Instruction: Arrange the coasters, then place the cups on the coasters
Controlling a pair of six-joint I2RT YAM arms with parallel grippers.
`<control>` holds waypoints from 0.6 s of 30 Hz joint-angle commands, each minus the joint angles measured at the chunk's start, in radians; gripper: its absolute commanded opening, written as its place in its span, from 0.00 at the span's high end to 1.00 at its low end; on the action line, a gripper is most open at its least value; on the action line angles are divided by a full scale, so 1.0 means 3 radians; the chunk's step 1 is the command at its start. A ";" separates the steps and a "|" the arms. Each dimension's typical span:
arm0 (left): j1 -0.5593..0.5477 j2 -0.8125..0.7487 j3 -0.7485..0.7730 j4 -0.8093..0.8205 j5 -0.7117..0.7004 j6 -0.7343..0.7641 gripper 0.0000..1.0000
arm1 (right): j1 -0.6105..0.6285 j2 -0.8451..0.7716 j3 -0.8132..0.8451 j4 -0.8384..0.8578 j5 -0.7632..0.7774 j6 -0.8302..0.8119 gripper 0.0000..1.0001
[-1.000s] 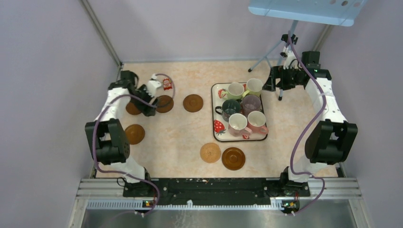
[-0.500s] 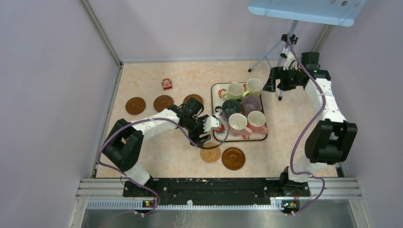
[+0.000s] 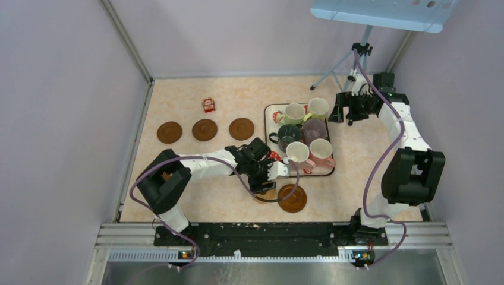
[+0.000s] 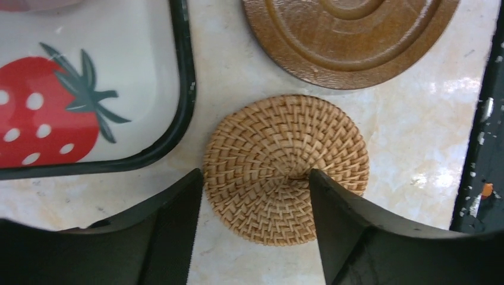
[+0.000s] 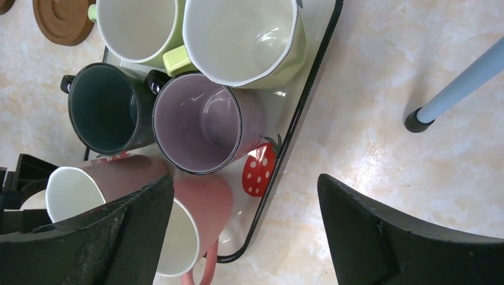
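My left gripper [image 3: 264, 184] [image 4: 255, 173] hangs low over the tan woven coaster [image 4: 285, 160], jaws open. Its left finger stands at the coaster's left edge and its right fingertip lies over the coaster's middle. A dark brown coaster [image 3: 292, 198] [image 4: 347, 35] lies just to the right of the tan one. Three dark brown coasters [image 3: 169, 132] [image 3: 204, 129] [image 3: 241, 128] form a row at the back left. Several cups [image 3: 314, 129] [image 5: 199, 122] stand on the strawberry tray [image 3: 267, 119] [image 5: 300, 127]. My right gripper [image 3: 339, 107] [image 5: 245, 178] hovers open and empty beside the tray's far right edge.
A small red packet [image 3: 208, 105] lies behind the coaster row. A tripod [image 3: 345, 59] stands at the back right, with one foot [image 5: 416, 122] close to my right gripper. The tray's black rim [image 4: 184, 77] runs just behind the tan coaster.
My left arm has swung from the back-left coasters across to the tan coaster at the front, and its jaws have narrowed. My right gripper has shifted slightly.
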 commanded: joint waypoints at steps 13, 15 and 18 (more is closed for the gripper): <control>0.1059 -0.0297 -0.0274 -0.0514 -0.0376 0.0311 0.49 | -0.0040 -0.0200 -0.0065 0.0155 0.0012 -0.0119 0.11; 0.1247 -0.0250 -0.0211 -0.0493 -0.0370 0.0315 0.48 | -0.0038 -0.0208 -0.0094 0.0179 0.0003 -0.0099 0.11; 0.1298 -0.0085 -0.0035 -0.0428 -0.0363 0.0252 0.47 | -0.0039 -0.0211 -0.0130 0.0233 -0.0021 -0.0047 0.11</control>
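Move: The woven coaster is right at the left hand's fingertips, its middle about 2 cm back and 1 cm below. From that hand, a brown coaster lies 5 cm back and 11 cm to the right. The nearer pink cup on the tray is roughly 11 cm ahead and 13 cm right, and the nearest back-row brown coaster 21 cm ahead and 8 cm left. From the idle right hand, the woven coaster is some 24 cm back, 26 cm left and 16 cm down. Leftward and forward over the table at a constant low height, the left hand sweeps about 13 cm, slow at first and then quicker, dragging the woven coaster away from the tray's near side. The fingers narrow from about three-quarters to half open, one outside the coaster's forward rim and the other on its weave, while the wrist turns some 20 degrees counter-clockwise. ##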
